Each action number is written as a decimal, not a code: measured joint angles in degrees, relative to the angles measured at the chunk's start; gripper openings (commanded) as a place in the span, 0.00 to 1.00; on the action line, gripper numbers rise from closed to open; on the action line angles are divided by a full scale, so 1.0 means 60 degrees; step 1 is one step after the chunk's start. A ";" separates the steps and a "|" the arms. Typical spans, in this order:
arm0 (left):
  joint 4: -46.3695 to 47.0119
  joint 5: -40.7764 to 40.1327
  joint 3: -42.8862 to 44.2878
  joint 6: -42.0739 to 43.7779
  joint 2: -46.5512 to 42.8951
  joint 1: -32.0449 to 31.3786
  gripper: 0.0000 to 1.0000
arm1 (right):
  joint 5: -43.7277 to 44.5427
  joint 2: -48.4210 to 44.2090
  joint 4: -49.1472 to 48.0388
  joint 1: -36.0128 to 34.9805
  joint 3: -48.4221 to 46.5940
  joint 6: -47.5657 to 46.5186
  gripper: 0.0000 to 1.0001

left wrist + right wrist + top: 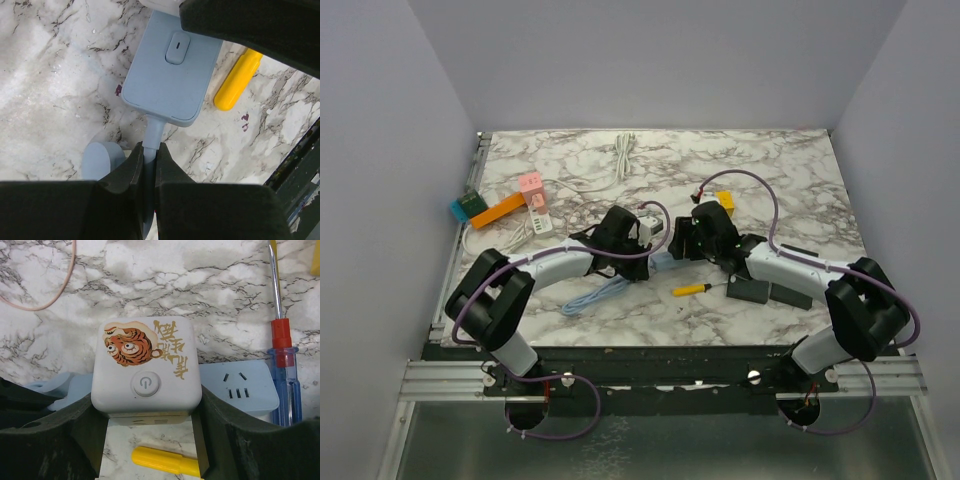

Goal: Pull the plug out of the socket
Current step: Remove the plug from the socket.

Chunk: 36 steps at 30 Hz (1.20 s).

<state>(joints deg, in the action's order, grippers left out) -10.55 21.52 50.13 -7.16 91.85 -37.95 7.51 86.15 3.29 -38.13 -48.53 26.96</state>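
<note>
The plug (146, 367) is a white cube with a tiger picture and a power button. It stands on the light blue socket strip (240, 390). My right gripper (149, 409) is shut on the plug, one finger pressed against each side. In the left wrist view, the strip (165, 80) lies flat on the marble with its grey-blue cable (152, 132) running back between my fingers. My left gripper (149, 150) is shut on that cable just behind the strip. From above, both grippers meet at the table's middle, left (635, 255) and right (675, 242), with the plug (650, 225) between them.
A yellow-handled screwdriver (692, 289) lies just in front of the strip, and a red and blue screwdriver (282, 375) lies beside it. Black boxes (750, 290) sit near the right arm. Coloured blocks (495, 208) and a white cable (625, 155) lie further back.
</note>
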 measured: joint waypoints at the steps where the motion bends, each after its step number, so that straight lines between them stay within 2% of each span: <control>1: -0.0004 0.0000 0.0000 0.0029 -0.0022 0.0000 0.00 | 0.0036 -0.0004 0.0022 0.0000 -0.0004 0.0076 0.00; 10: 0.0102 0.0055 -0.0200 0.0168 -0.0543 -0.0007 0.00 | 0.0233 0.0113 0.0550 0.0000 -0.0361 0.0911 0.00; 11: 0.0102 0.0055 -0.0204 0.0168 -0.0557 -0.0007 0.07 | 0.0237 0.0157 0.0565 0.0000 -0.0408 0.0918 0.00; 12: 0.0102 0.0055 -0.0204 0.0168 -0.0561 -0.0007 0.20 | 0.0233 0.0171 0.0554 0.0004 -0.0419 0.0911 0.00; 15: 0.0084 0.0084 -0.0204 0.0200 -0.0586 -0.0007 0.65 | 0.0117 -0.0029 0.0186 0.0022 -0.0106 0.0732 0.00; 17: -0.0040 0.0244 -0.0208 0.0106 -0.0685 0.0000 0.77 | 0.0098 -0.0357 -0.0302 0.0080 0.0339 0.0557 0.00; 22: 0.0036 0.0998 -0.0222 -0.0397 -0.0936 0.0379 0.89 | 0.0124 -0.1541 -0.1406 0.0102 0.1650 -0.0109 0.00; 27: 0.1100 0.1836 -0.0448 -0.1741 -0.1534 0.1086 0.95 | 0.0142 -0.2379 -0.2685 -0.0095 0.2608 -0.0834 0.00; 36: 0.3701 0.2543 -0.0495 -0.4852 -0.1730 0.1406 0.96 | 0.0328 -0.3271 -0.4583 -0.0721 0.3461 -0.1818 0.00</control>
<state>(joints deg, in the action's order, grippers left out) 11.66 36.77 47.16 -36.27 81.47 -29.52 9.47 66.52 -24.21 -42.46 -27.77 16.05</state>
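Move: The white plug cube is between the right fingers, still on the blue socket strip, whose middle is about 2 cm right of and 3 cm below that hand. From that hand the yellow screwdriver lies some 8 cm back, 3 cm right; the blue screwdriver about 9 cm right, 3 cm ahead, both about 5 cm down. The left hand holds the strip's cord; the plug is about 9 cm to its right, 5 cm ahead, 2 cm higher. Upward with both hands: the left first eases up a little with the cord pinched, opens wide to let it go, then climbs to about 13 cm, slightly forward and right, its fingers swinging up to point nearly level rightward at the plug. The right keeps its grip on the plug, stays nearly in place at first, then lifts it some 6 cm, drawing back a little and tipping its fingers up. ##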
